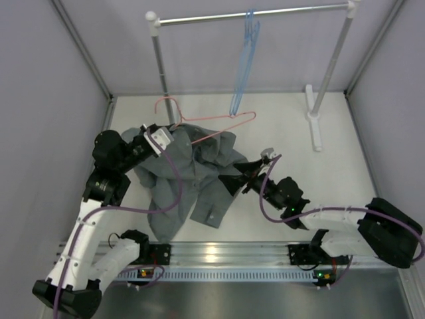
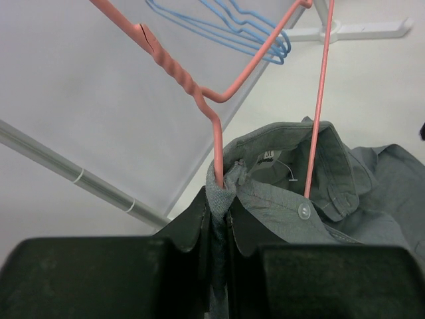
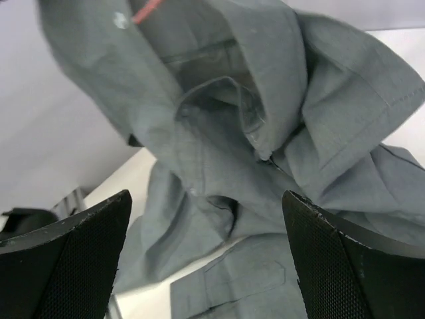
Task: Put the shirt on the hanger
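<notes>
The grey shirt (image 1: 192, 173) lies bunched on the white table, its collar end lifted at the left. My left gripper (image 1: 163, 139) is shut on a fold of the shirt (image 2: 332, 153) at the neck opening. In the left wrist view, the left gripper (image 2: 222, 199) pinches cloth where one wire of the pink hanger (image 2: 179, 73) runs into it. Another hanger wire passes down inside the collar. The hanger (image 1: 254, 114) sticks out behind the shirt, its hook to the left. My right gripper (image 1: 232, 181) stands open at the shirt's right side, nothing between its fingers. Shirt folds (image 3: 232, 133) fill the right gripper's (image 3: 206, 199) view.
A clothes rack (image 1: 252, 14) stands at the back with light blue hangers (image 1: 246, 60) on its rail. Its white foot (image 1: 313, 126) rests on the table at the right. Grey walls close in both sides. The blue hangers (image 2: 226, 30) also show in the left wrist view.
</notes>
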`<move>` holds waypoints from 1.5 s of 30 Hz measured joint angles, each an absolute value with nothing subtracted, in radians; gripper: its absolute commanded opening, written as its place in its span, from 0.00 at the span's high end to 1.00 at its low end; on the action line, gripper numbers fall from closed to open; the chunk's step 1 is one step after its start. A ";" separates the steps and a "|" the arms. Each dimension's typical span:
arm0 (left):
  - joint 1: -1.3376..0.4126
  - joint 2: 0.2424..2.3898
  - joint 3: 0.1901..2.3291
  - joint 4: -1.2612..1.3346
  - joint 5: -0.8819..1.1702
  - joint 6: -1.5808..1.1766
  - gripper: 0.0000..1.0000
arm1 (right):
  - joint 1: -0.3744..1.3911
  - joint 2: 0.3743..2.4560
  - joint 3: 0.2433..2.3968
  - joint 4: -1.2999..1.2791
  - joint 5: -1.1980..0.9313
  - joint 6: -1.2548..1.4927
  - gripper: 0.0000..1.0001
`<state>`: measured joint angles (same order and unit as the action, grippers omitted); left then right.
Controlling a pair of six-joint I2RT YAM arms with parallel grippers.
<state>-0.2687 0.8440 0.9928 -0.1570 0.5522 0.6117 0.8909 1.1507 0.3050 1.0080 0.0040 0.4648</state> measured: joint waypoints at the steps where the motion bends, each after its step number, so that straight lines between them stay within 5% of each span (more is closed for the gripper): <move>1: -0.269 0.835 0.993 -0.157 0.562 0.605 1.00 | 0.921 1.185 0.313 1.025 0.056 0.456 0.11; 8: -0.269 0.783 0.996 -0.158 0.610 0.580 1.00 | 1.028 1.444 0.504 1.094 0.379 0.357 0.17; 14: -0.269 0.778 1.008 -0.178 0.616 0.579 1.00 | 1.034 1.563 0.592 1.167 0.533 0.289 0.35; 21: -0.269 0.779 1.009 -0.192 0.614 0.583 1.00 | 1.034 1.639 0.675 1.189 0.614 0.211 1.00; 26: -0.269 0.790 1.018 -0.223 0.612 0.604 1.00 | 1.028 1.591 0.606 1.191 0.631 0.198 1.00; 32: -0.277 0.822 1.021 -0.313 0.645 0.633 1.00 | 0.823 1.214 0.458 1.024 0.458 0.250 1.00; 37: -0.290 0.848 1.021 -0.319 0.705 0.666 1.00 | 0.660 0.955 0.516 0.797 0.221 0.223 1.00; 45: -0.290 0.861 1.029 -0.318 0.683 0.711 1.00 | 0.602 0.916 0.706 0.380 0.112 0.127 1.00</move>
<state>-0.2901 0.8608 1.0286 -0.3176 0.6834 0.7109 0.6022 0.9161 0.7059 0.3801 0.1120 0.1268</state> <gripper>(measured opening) 0.113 0.005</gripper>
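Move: The shirt's loose edge that the right hand goes for lies about 9 cm ahead of it and 4 cm to its left, at roughly its height. The hanger's free end is some 15 cm ahead of the right hand, 7 cm to its right and 12 cm above. The left hand already pinches shirt and hanger; from it, that edge is about 13 cm right, 2 cm ahead and 15 cm below. The right hand reaches 10 cm forward-left, pinches the shirt's loose edge, then pulls rightward and up about 15 cm. ##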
